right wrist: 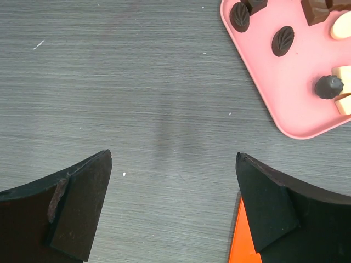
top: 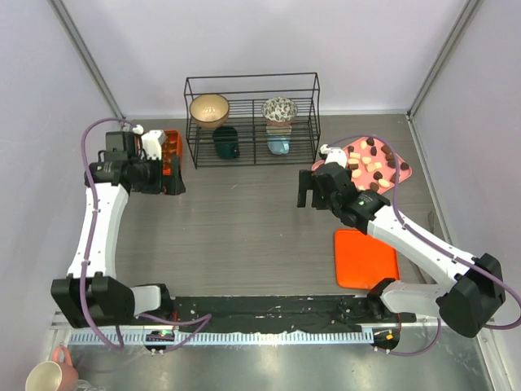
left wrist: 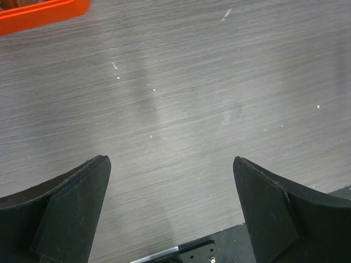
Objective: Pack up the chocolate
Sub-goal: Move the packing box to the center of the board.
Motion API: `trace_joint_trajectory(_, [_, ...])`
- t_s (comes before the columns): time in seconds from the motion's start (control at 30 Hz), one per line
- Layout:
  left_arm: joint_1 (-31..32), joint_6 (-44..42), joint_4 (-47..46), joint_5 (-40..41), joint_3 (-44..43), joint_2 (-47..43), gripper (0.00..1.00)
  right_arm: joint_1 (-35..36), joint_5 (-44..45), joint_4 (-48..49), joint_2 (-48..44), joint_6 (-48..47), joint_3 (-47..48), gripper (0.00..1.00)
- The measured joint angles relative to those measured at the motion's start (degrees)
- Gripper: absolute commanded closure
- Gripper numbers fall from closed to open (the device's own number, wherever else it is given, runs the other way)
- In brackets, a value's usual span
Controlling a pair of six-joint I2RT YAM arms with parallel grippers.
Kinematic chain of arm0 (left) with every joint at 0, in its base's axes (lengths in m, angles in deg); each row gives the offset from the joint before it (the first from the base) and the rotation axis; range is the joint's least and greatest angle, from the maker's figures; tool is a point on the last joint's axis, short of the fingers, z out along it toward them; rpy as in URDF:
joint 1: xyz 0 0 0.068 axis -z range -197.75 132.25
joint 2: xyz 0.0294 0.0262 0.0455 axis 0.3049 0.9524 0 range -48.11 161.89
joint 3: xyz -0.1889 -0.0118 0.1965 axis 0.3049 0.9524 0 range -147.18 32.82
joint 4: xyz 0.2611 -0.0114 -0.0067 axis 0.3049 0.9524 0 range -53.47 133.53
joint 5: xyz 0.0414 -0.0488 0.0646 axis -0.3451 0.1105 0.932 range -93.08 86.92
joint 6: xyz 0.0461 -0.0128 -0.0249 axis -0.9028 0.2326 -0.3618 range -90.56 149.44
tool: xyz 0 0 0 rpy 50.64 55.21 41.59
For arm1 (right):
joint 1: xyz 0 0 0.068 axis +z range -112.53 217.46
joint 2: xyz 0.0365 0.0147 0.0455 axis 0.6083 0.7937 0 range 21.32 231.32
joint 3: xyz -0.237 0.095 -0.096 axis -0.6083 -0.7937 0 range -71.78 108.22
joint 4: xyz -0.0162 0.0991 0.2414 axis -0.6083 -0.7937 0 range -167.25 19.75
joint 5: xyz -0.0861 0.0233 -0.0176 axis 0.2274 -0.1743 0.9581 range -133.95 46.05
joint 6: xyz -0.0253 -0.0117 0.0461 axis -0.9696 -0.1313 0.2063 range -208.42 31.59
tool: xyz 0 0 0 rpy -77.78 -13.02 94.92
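Observation:
The chocolate (top: pixel 368 165), several dark brown, tan and cream pieces, lies on a pink tray (top: pixel 404 173) at the back right. In the right wrist view dark pieces (right wrist: pixel 283 40) sit on the tray (right wrist: pixel 263 82) at the top right. My right gripper (top: pixel 309 194) hangs open and empty over bare table just left of the tray; it also shows in the right wrist view (right wrist: pixel 174 159). An orange gridded box (top: pixel 170 152) stands at the back left. My left gripper (top: pixel 167 181) is open and empty beside it; in the left wrist view (left wrist: pixel 171 164) only the box's edge (left wrist: pixel 38 13) shows.
A flat orange lid (top: pixel 366 259) lies on the right near the right arm, its corner in the right wrist view (right wrist: pixel 244 246). A black wire rack (top: pixel 252 120) with bowls and mugs stands at the back centre. A cup (top: pixel 49 376) is at the bottom left.

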Motion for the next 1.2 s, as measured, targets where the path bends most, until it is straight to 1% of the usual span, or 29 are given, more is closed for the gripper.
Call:
trace_joint_trajectory(0.13, [0.0,0.0,-3.2,1.8,-0.4,5.0,0.0,0.0,0.3,0.0,-0.6,0.0,0.0,0.0])
trace_joint_trajectory(0.23, [0.0,0.0,-6.1,3.4,-0.9,8.8,0.0,0.0,1.4,-0.4,-1.0,0.1,0.0,0.04])
trace_joint_trajectory(0.3, [0.0,0.0,-8.1,4.5,-1.5,11.5,0.03,0.0,2.3,-0.9,-1.5,0.1,0.0,0.05])
trace_joint_trajectory(0.33, [0.0,-0.1,-9.5,5.3,-2.0,13.2,0.07,0.0,2.7,-1.0,-2.0,0.1,-0.1,0.07])
trace_joint_trajectory(0.4, [0.0,-0.2,-11.8,6.8,-2.8,15.9,0.1,0.0,3.4,-0.9,-3.7,0.1,-0.7,0.09])
trace_joint_trajectory(0.43, [0.0,-0.3,-12.9,7.6,-3.4,17.4,0.14,0.0,3.9,-0.9,-5.0,0.1,-1.3,0.11])
trace_joint_trajectory(0.47, [0.0,-0.4,-14.0,8.4,-4.0,18.8,0.16,0.0,4.4,-0.8,-6.4,0.2,-1.9,0.12])
trace_joint_trajectory(0.5, [0.0,-0.5,-14.9,9.1,-4.8,20.3,0.2,0.0,4.8,-0.8,-7.7,0.2,-2.4,0.13])
trace_joint_trajectory(0.53, [0.0,-0.7,-15.7,9.7,-5.6,21.8,0.23,0.0,5.2,-0.8,-9.0,0.2,-2.8,0.15])
trace_joint_trajectory(0.63, [0.0,-1.2,-17.4,11.4,-8.2,26.0,0.35,0.0,6.3,-0.4,-11.7,0.1,-3.7,0.19])
trace_joint_trajectory(0.7, [0.0,-1.7,-18.4,12.1,-9.7,28.7,0.4,0.0,6.8,0.0,-12.6,0.0,-4.1,0.2])
trace_joint_trajectory(0.87, [0.3,-2.4,-20.1,13.1,-12.8,35.5,0.45,0.0,7.9,0.5,-13.1,0.0,-5.1,0.22])
trace_joint_trajectory(0.9, [0.5,-2.4,-20.2,13.2,-13.1,36.4,0.48,0.0,8.0,0.5,-13.1,0.0,-5.3,0.22])
trace_joint_trajectory(1.03, [1.2,-3.3,-20.9,14.1,-13.6,39.9,0.49,0.0,8.6,0.7,-13.0,0.0,-6.0,0.23])
trace_joint_trajectory(1.2, [1.8,-3.5,-21.9,15.0,-13.7,41.4,0.5,0.0,8.7,1.3,-12.7,0.0,-6.5,0.24])
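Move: The packing box, orange with an empty tray insert, sits about 23 cm ahead of the left gripper, 11 cm to its left and some 19 cm below. The wire rack's middle is roughly 27 cm ahead and 20 cm to the right, the dark green mug in it about 27 cm ahead and 12 cm to the right. From the right gripper the box lies some 23 cm ahead and 47 cm to the left, 14 cm lower. Bring the left gripper about 17 cm forward and some 5 cm left, sinking 14 cm as it goes and finishing almost straight down, towards the packing box's near right corner beside the rack; narrow its fingers to about half open and roll its left side up some 15 degrees. Meanwhile shift the empty right gripper about 4 cm right, slightly up, tilting its tips upward and narrowing its fingers to roughly three quarters open. ##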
